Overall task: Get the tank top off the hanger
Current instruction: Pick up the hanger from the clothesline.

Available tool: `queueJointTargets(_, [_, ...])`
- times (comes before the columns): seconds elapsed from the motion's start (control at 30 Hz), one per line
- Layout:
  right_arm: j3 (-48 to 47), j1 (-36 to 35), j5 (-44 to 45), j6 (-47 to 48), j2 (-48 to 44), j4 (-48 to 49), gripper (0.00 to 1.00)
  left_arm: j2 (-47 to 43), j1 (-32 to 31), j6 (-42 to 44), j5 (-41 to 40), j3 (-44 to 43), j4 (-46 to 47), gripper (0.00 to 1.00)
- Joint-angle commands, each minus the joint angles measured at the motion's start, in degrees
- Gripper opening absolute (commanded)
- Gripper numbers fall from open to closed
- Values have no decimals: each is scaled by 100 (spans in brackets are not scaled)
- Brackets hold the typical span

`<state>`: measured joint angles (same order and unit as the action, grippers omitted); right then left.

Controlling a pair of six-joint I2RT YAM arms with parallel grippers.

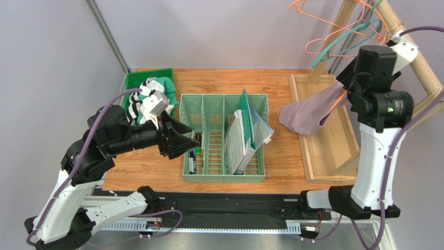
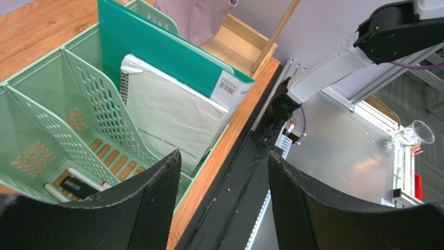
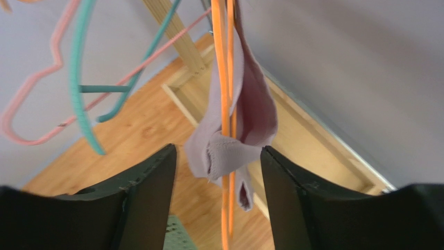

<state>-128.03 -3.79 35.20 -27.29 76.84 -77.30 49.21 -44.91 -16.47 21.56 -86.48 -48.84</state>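
The mauve tank top (image 1: 307,114) hangs from an orange wire hanger (image 1: 340,99) on the wooden rack at the right, its body sagging over the rack's base. In the right wrist view, a bunched strap of the tank top (image 3: 250,104) wraps the hanger's orange wires (image 3: 225,78). My right gripper (image 3: 218,150) is open with that strap and the wires between its fingers; the fabric brushes the right finger. My left gripper (image 1: 194,136) hovers over the green organizer, far from the garment. Its jaws stand open (image 2: 224,153) and hold nothing.
A green slotted organizer (image 1: 224,172) mid-table holds a notebook, a teal folder (image 2: 172,57) and pens. A green bin (image 1: 136,79) with bundled clothes stands at the back left. Pink and teal hangers (image 1: 333,44) hang on the wooden rack (image 1: 422,67), above its base frame (image 1: 312,166).
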Motion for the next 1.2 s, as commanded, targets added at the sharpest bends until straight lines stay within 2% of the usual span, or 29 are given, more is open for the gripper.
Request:
queueJointTargets(0.0, [619, 37, 469, -5, 24, 328, 56, -113, 17, 126, 6, 26, -47, 67])
queueJointTargets(0.13, [946, 36, 1032, 153, 77, 663, 54, -157, 26, 65, -55, 8, -143, 67])
queueJointTargets(0.43, [1210, 54, 1384, 760, 103, 1489, 54, -87, 26, -102, -126, -79, -178, 67])
queueJointTargets(0.6, [1324, 71, 1376, 883, 209, 1858, 48, 36, 17, -199, -108, -212, -214, 67])
queueJointTargets(0.63, [1359, 80, 1384, 892, 226, 1937, 39, 36, 17, -234, -117, -246, -231, 67])
queueJointTargets(0.7, [1421, 80, 1349, 883, 226, 1999, 29, 71, 26, -252, -126, -282, -257, 67])
queueJointTargets(0.97, [1456, 80, 1086, 769, -63, 1947, 6, 325, 26, -243, -135, -765, -591, 67])
queueJointTargets(1.0, [1421, 80, 1094, 760, -107, 1903, 1, 369, 26, -234, -117, -861, -618, 67])
queueJointTargets(1.17, [1193, 72, 1094, 751, -283, 1753, 0, 659, 26, -260, 32, -976, -495, 67])
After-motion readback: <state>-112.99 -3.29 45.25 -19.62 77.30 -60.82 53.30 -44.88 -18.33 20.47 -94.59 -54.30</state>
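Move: The orange hanger carrying the mauve tank top has its near arm about 5 cm ahead of the right hand, 3 cm to its right and 3 cm lower. The tank top hangs mostly under that hand, its middle some 15 cm below. Empty hangers are on the far side: the teal one roughly 9 cm ahead and 4 cm left, the pink one 11 cm ahead and 6 cm left. From the left hand the orange hanger lies about 20 cm ahead and 52 cm right. Dip the half-open right gripper about 5 cm while reaching forward and a little right to the orange hanger's near arm, then let it come back up some 2 cm as the reach goes on. Turn it about 10 degrees clockwise, rolling its left side down as much. With the bar between the fingers, shut them fully and pinch it. ##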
